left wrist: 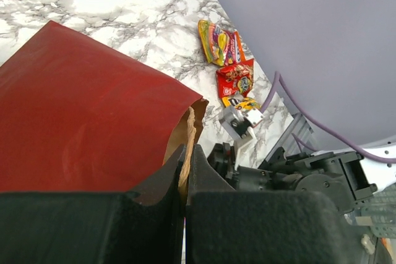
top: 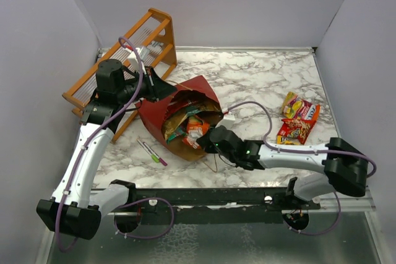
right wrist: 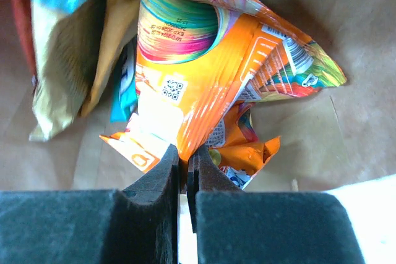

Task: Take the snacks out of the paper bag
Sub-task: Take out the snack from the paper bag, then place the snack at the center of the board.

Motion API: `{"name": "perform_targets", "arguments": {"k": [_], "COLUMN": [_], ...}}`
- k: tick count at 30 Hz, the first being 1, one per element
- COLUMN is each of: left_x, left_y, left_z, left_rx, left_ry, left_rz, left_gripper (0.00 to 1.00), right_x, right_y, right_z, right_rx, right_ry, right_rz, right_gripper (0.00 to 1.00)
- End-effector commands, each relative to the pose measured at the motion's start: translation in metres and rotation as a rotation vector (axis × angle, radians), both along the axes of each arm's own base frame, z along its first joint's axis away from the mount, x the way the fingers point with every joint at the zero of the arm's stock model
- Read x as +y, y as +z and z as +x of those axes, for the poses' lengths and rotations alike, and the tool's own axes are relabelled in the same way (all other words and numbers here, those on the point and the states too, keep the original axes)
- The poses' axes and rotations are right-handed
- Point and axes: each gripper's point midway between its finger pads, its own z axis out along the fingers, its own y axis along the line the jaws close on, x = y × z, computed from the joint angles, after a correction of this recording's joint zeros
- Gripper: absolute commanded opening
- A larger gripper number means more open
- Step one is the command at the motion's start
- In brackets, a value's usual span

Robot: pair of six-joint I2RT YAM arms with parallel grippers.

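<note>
The dark red paper bag (top: 198,88) lies on its side with its brown mouth facing the near edge. My left gripper (top: 168,91) is shut on the bag's upper handle, and the brown twisted paper runs between its fingers (left wrist: 185,153). Several snacks (top: 185,125) lie inside the mouth. My right gripper (top: 202,135) reaches into the mouth and is shut (right wrist: 187,153) on the lower edge of an orange snack packet (right wrist: 204,72). A gold packet (right wrist: 62,60), a teal one (right wrist: 124,85) and a red packet (right wrist: 250,153) lie around it. More snacks (top: 299,119) lie on the marble at the right.
An orange wooden rack (top: 124,60) stands at the back left, behind my left arm. A green and a pink marker (top: 151,151) lie on the marble just left of the bag's mouth. Grey walls close in the table on three sides.
</note>
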Motion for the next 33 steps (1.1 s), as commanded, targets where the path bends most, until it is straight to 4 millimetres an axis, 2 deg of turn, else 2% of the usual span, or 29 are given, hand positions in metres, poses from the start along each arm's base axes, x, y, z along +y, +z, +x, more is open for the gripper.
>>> {"name": "perform_targets", "arguments": {"k": [1,5,9,12,16,20,22,25,27,30,33], "left_x": [-0.001,0.0,-0.001,0.0,0.0,0.0,0.0,0.0,0.0,0.0,0.0], "left_y": [0.016,0.014,0.013,0.012,0.01,0.01,0.009,0.007,0.008,0.009,0.009], "left_z": [-0.003,-0.001,0.001,0.002,0.004,0.004,0.004,0.005,0.005,0.005,0.005], "left_rx": [-0.056,-0.051,-0.048,-0.047,-0.042,-0.041,-0.038,-0.033,-0.031,-0.034,-0.036], "left_ry": [-0.013,-0.01,-0.008,-0.007,-0.006,-0.005,-0.005,-0.005,-0.005,-0.005,-0.005], "left_rz": [-0.027,-0.024,-0.023,-0.018,-0.013,-0.012,-0.01,-0.007,-0.008,-0.005,-0.004], "left_gripper": [0.0,0.0,0.0,0.0,0.0,0.0,0.0,0.0,0.0,0.0,0.0], "right_x": [0.001,-0.008,-0.034,-0.054,-0.079,-0.106,-0.136,-0.185,-0.211,-0.236,-0.259], "right_y": [0.034,0.064,0.089,0.122,0.17,0.215,0.23,0.233,0.231,0.231,0.217], "right_z": [-0.033,-0.054,-0.06,-0.063,-0.057,-0.04,-0.015,0.016,0.025,0.045,0.086], "right_rx": [-0.13,-0.34,-0.52,-0.661,-0.812,-0.918,-0.912,-0.872,-0.835,-0.813,-0.727], "right_ry": [0.307,0.558,0.66,0.684,0.621,0.444,0.191,-0.192,-0.391,-0.564,-0.645], "right_rz": [0.006,-0.083,-0.203,-0.253,-0.292,-0.305,-0.333,-0.396,-0.452,-0.49,-0.443], "right_gripper": [0.01,0.01,0.01,0.01,0.01,0.01,0.01,0.02,0.01,0.01,0.01]}}
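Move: The orange snack is already pinched in the right hand at the mouth of the paper bag; the snack pile on the table lies about 34 cm to this hand's right, 8 cm ahead and 8 cm lower, its red packet 4 cm ahead and 33 cm right. The bag's middle is some 8 cm ahead and 5 cm left, about level, with the green snack inside 7 cm ahead, 7 cm left, slightly lower. From the left hand, the pile is about 41 cm right, 3 cm ahead, 32 cm below. The orange snack, still pinched by its end, is drawn out of the bag as the right hand backs off about 6 cm while climbing, then swings right and forward towards the pile side, ending some 20 cm higher and nearly as far right. The fingers tip up by roughly 50 degrees on the way. The left hand stays put, keeping its pinch on the bag's handle. ##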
